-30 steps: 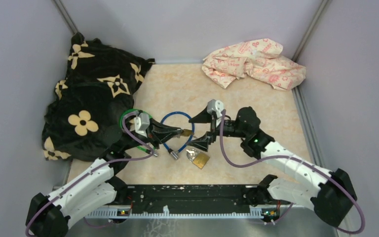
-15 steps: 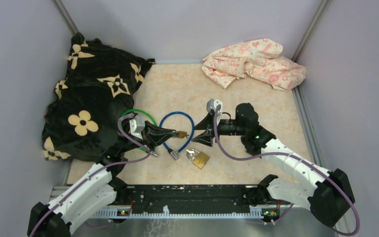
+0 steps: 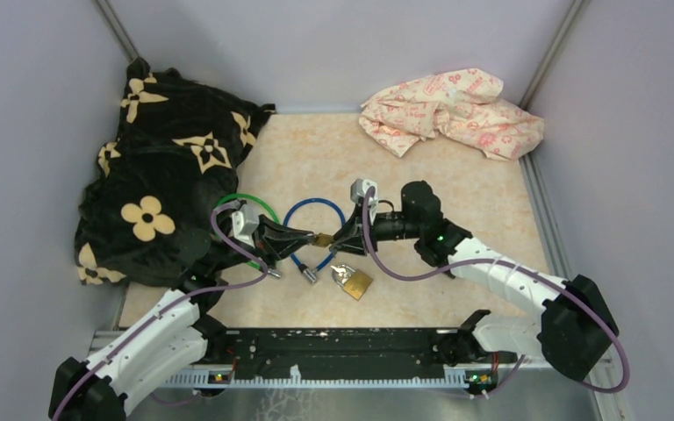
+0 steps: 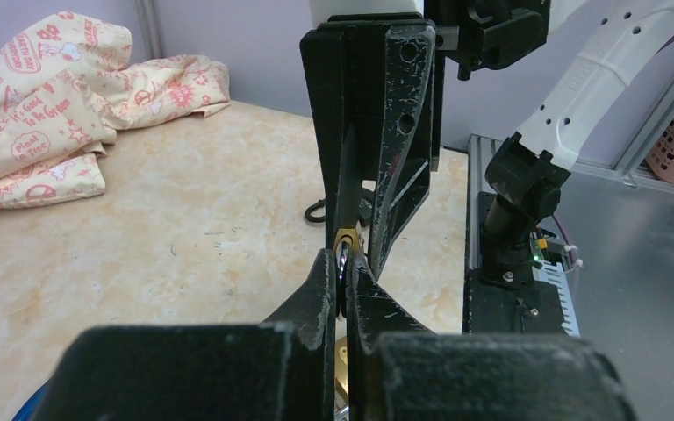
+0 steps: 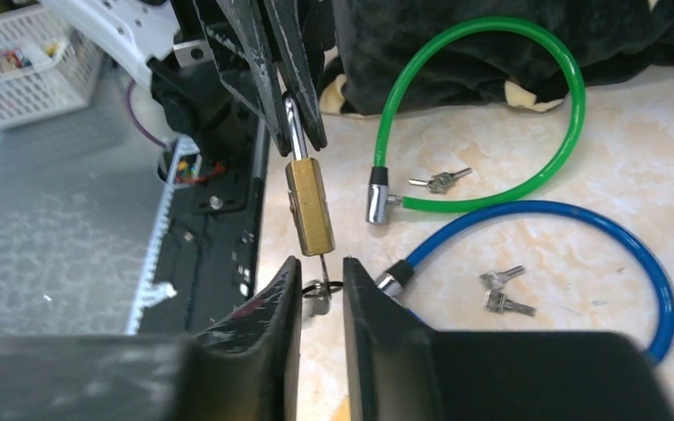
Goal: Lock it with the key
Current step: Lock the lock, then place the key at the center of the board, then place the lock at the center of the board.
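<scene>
My left gripper (image 3: 313,237) is shut on the shackle of a small brass padlock (image 3: 323,239), holding it above the table. In the right wrist view the padlock (image 5: 309,206) hangs from the left fingers (image 5: 285,70), with a key (image 5: 320,285) on a ring sticking out of its lower end. My right gripper (image 5: 320,267) straddles that key, its jaws narrowed, with a small gap showing on each side of it. In the left wrist view the padlock (image 4: 348,237) sits just beyond my left gripper (image 4: 344,263), and the right fingers (image 4: 395,132) stand close behind.
A second brass padlock (image 3: 354,281) lies just in front. A blue cable lock (image 5: 614,254) and a green cable lock (image 5: 535,167) lie on the table with loose keys (image 5: 502,289). Black flowered cloth (image 3: 158,175) is at left, patterned cloth (image 3: 448,110) at back right.
My right gripper has moved down at the padlock and its jaws have narrowed from wide open to close round the key. The left gripper has shifted slightly, still holding the padlock.
</scene>
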Motion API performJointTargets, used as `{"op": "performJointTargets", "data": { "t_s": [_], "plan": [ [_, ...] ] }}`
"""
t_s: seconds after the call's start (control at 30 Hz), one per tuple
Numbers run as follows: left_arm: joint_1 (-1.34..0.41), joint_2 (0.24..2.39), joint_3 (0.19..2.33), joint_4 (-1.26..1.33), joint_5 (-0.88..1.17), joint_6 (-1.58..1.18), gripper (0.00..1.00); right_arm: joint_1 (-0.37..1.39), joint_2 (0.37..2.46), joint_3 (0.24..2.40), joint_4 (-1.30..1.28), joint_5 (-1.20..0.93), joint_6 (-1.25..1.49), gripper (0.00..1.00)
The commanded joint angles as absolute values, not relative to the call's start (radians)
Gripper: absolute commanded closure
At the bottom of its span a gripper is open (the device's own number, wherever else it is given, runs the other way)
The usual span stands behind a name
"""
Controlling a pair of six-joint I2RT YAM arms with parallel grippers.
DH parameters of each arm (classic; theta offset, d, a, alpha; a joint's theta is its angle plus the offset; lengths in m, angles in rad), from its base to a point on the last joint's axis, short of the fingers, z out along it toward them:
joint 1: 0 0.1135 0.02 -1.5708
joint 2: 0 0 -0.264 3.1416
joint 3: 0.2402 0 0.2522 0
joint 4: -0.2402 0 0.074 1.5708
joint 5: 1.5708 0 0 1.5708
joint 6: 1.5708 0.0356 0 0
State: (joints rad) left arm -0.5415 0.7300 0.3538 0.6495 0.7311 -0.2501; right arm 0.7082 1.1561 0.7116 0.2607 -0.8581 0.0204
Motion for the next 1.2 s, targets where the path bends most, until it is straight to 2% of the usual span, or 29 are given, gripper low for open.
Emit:
{"op": "performJointTargets", "data": {
  "t_s": [0.0, 0.07, 0.2, 0.37, 0.53, 0.67, 0.8, 0.97, 1.17],
  "plan": [
    [-0.538, 0.730, 0.372, 0.691, 0.752, -0.260, 1.00, 0.719, 1.178, 0.779, 0.307, -0.867, 0.012, 0.91],
    [-0.537, 0.729, 0.374, 0.684, 0.751, -0.257, 1.00, 0.719, 1.172, 0.779, 0.299, -0.866, 0.006, 1.00],
    [-0.535, 0.728, 0.376, 0.688, 0.742, -0.259, 1.00, 0.719, 1.156, 0.783, 0.207, -0.829, -0.050, 1.00],
    [-0.478, 0.727, 0.418, 0.633, 0.756, -0.204, 1.00, 0.695, 1.100, 0.732, 0.022, -0.611, -0.070, 1.00],
    [-0.442, 0.740, 0.433, 0.606, 0.798, -0.185, 1.00, 0.638, 0.963, 0.595, 0.014, -0.508, 0.031, 1.00],
    [-0.445, 0.805, 0.404, 0.637, 0.753, -0.290, 1.00, 0.634, 0.920, 0.593, -0.010, -0.404, 0.076, 1.00],
    [-0.549, 0.980, 0.436, 0.616, 0.548, -0.335, 1.00, 0.622, 0.927, 0.630, -0.159, -0.155, 0.191, 1.00],
    [-0.707, 1.374, 0.597, 0.700, 0.469, -0.312, 1.00, 0.620, 0.826, 0.586, -0.264, 0.025, 0.329, 1.00],
    [-0.782, 1.731, 0.816, 0.656, 0.368, -0.321, 1.00, 0.618, 0.764, 0.485, -0.282, 0.040, 0.447, 1.00]
  ]
}}
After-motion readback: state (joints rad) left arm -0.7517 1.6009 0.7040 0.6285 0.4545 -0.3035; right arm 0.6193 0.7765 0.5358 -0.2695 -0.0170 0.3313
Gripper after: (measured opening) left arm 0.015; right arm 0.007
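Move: The key, in the small padlock's keyway, lies at the right hand's fingertips, about 1 cm to its left; the padlock body is some 4 cm left and 1 cm above. From the left hand, pinching the shackle, the key is about 6 cm right and 2 cm below. The big padlock lies roughly 8 cm back, 4 cm right and 21 cm below the right hand. Right fingers shut on the key, drawing it 15 cm right, then down; left lowers the held padlock 15 cm. ##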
